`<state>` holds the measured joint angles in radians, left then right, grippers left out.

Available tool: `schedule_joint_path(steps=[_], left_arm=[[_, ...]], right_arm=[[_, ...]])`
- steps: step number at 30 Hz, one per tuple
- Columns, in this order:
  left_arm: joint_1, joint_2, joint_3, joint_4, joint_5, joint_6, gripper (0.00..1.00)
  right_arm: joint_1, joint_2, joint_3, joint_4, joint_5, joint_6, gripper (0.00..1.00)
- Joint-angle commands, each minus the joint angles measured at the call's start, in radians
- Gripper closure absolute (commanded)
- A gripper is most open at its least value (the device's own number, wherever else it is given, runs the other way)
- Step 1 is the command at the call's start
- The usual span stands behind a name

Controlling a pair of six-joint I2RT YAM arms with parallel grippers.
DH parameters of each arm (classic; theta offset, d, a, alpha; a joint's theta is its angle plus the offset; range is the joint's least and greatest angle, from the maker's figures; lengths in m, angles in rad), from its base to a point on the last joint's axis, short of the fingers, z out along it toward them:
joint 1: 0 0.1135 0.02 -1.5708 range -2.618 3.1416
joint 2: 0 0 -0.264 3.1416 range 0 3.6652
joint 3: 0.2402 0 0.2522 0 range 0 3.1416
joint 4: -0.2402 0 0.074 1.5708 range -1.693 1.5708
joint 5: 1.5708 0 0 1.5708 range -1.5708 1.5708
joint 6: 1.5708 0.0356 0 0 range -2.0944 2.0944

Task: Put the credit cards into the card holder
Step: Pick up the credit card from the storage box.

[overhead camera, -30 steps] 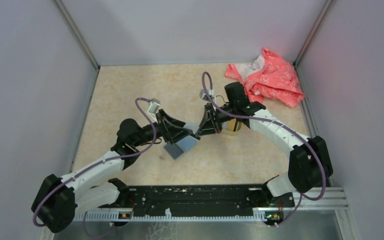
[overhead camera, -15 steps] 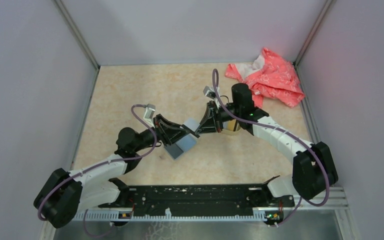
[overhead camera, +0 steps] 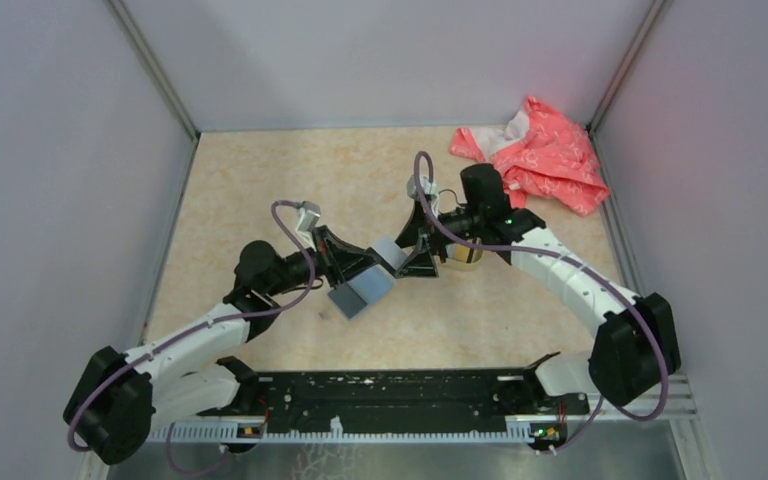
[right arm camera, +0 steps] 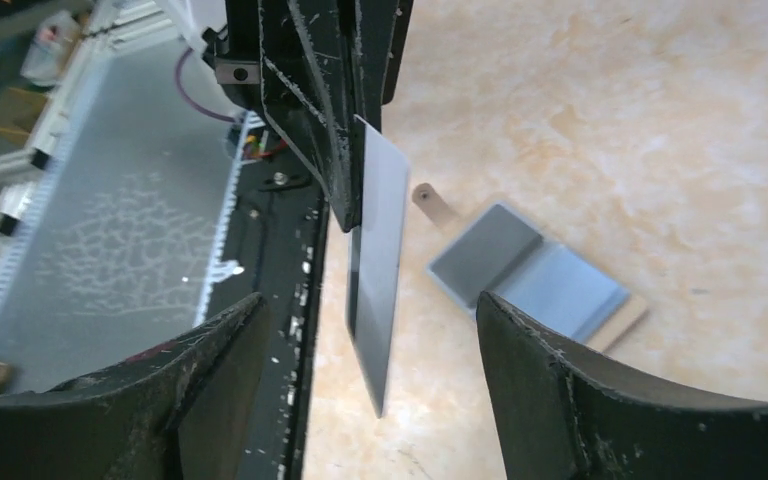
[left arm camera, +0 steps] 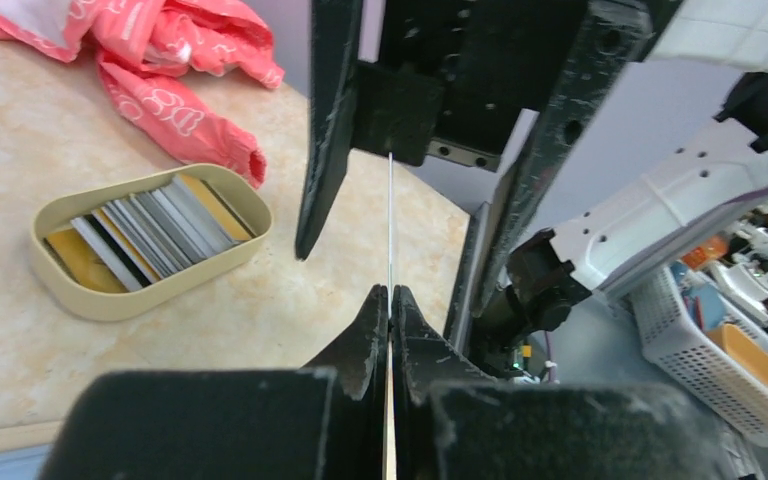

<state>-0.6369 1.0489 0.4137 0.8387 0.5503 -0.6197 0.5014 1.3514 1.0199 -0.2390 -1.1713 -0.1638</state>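
Note:
A grey credit card [overhead camera: 388,250] stands on edge above the table, and my left gripper [overhead camera: 376,262] is shut on its lower end. In the left wrist view the card [left arm camera: 390,215] shows as a thin line rising from the closed tips of that gripper [left arm camera: 390,296]. My right gripper [overhead camera: 410,256] is open, its fingers [right arm camera: 210,360] wide on either side of the card [right arm camera: 375,260] without touching it. The card holder [overhead camera: 362,290] lies open on the table below, grey-blue inside [right arm camera: 535,275]. More credit cards [left arm camera: 145,232] stand in an oval tan dish [left arm camera: 110,300].
A crumpled pink cloth [overhead camera: 535,155] lies in the back right corner. The tan dish [overhead camera: 463,255] sits under the right arm's wrist. The black base rail [overhead camera: 390,395] runs along the near edge. Grey walls enclose the table on three sides.
My left gripper has shut on the grey card. My right gripper, which held the card before, has opened and let it go.

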Motion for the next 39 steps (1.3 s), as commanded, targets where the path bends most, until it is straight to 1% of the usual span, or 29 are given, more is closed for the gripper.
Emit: schedule_joint_path(steps=[1, 3, 5, 7, 9, 10, 15, 17, 18, 21, 22, 23, 26, 27, 28, 29, 31, 32, 33, 37, 39], left_arm=[[0.001, -0.042, 0.108, -0.360, 0.016, 0.195, 1.00], [0.001, -0.016, 0.160, -0.458, 0.042, 0.235, 1.00], [0.000, 0.018, 0.207, -0.518, 0.076, 0.259, 1.00], [-0.004, 0.041, 0.239, -0.553, 0.102, 0.285, 1.00], [-0.007, 0.056, 0.266, -0.581, 0.116, 0.308, 1.00], [-0.008, 0.062, 0.280, -0.601, 0.118, 0.319, 1.00], [-0.008, 0.086, 0.317, -0.633, 0.143, 0.343, 1.00], [-0.009, 0.094, 0.323, -0.633, 0.155, 0.344, 1.00], [-0.009, 0.096, 0.325, -0.631, 0.155, 0.344, 1.00], [-0.009, 0.096, 0.324, -0.627, 0.153, 0.344, 1.00], [-0.009, 0.095, 0.322, -0.627, 0.153, 0.344, 1.00], [-0.009, 0.094, 0.320, -0.627, 0.152, 0.344, 1.00], [-0.009, 0.084, 0.311, -0.621, 0.134, 0.341, 0.99], [-0.009, 0.075, 0.304, -0.623, 0.106, 0.337, 0.88], [-0.008, 0.062, 0.296, -0.635, 0.061, 0.324, 0.70], [-0.008, 0.041, 0.284, -0.659, 0.004, 0.306, 0.58], [-0.006, -0.022, 0.219, -0.658, -0.102, 0.276, 0.44], [-0.007, -0.078, 0.169, -0.651, -0.166, 0.245, 0.40], [-0.006, -0.124, 0.117, -0.647, -0.225, 0.208, 0.39], [-0.004, -0.299, -0.098, -0.688, -0.452, 0.004, 0.38], [-0.005, -0.369, -0.159, -0.746, -0.506, -0.083, 0.40]], right_arm=[[0.003, -0.101, 0.071, -0.158, 0.094, -0.248, 0.24], [0.004, -0.096, 0.077, -0.156, 0.088, -0.232, 0.25], [0.010, -0.090, 0.082, -0.151, 0.098, -0.217, 0.28], [0.014, -0.084, 0.085, -0.148, 0.112, -0.206, 0.37], [0.014, -0.078, 0.093, -0.151, 0.111, -0.196, 0.49], [0.014, -0.076, 0.097, -0.154, 0.113, -0.194, 0.52], [0.023, -0.056, 0.097, -0.151, 0.102, -0.179, 0.56], [0.034, -0.041, 0.101, -0.155, 0.095, -0.173, 0.60], [0.036, -0.033, 0.103, -0.157, 0.090, -0.168, 0.64], [0.037, -0.009, 0.117, -0.171, 0.070, -0.161, 0.92], [0.037, -0.002, 0.119, -0.173, 0.062, -0.158, 0.99], [0.037, 0.003, 0.118, -0.172, 0.052, -0.155, 1.00], [0.037, 0.020, 0.111, -0.156, 0.012, -0.128, 1.00], [0.036, 0.030, 0.108, -0.146, 0.000, -0.116, 1.00], [0.036, 0.040, 0.105, -0.138, -0.005, -0.105, 1.00], [0.034, 0.050, 0.100, -0.128, -0.002, -0.091, 1.00], [0.030, 0.074, 0.087, -0.098, 0.018, -0.057, 1.00], [0.026, 0.092, 0.081, -0.076, 0.035, -0.036, 1.00], [0.024, 0.103, 0.068, -0.040, 0.053, -0.005, 1.00], [0.023, 0.156, -0.009, 0.132, 0.132, 0.189, 1.00], [0.022, 0.203, -0.018, 0.200, 0.146, 0.266, 1.00]])
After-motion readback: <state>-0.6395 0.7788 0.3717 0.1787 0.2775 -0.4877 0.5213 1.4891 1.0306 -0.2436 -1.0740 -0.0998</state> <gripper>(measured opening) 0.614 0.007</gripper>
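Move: My left hand still pinches the credit card, its middle about 3 cm to the right, with my open right gripper some 6 cm to the right of it, level. From my right hand the card lies about 3 cm left. Some 20 cm below, the card holder lies straight under and 3 cm left of my left hand, and the storage box about 9 cm ahead and 10 cm right of my right hand. My left hand keeps the card pinched, sinking about 4 cm and tipping its fingers down some 20 degrees, while my right eases a centimetre towards the card and shuts its fingers on it. Only then does my left open wide and back off left and down, about 7 cm left, swinging counter-clockwise; my right keeps its pinch and sinks another 3–4 cm, edging forward. ##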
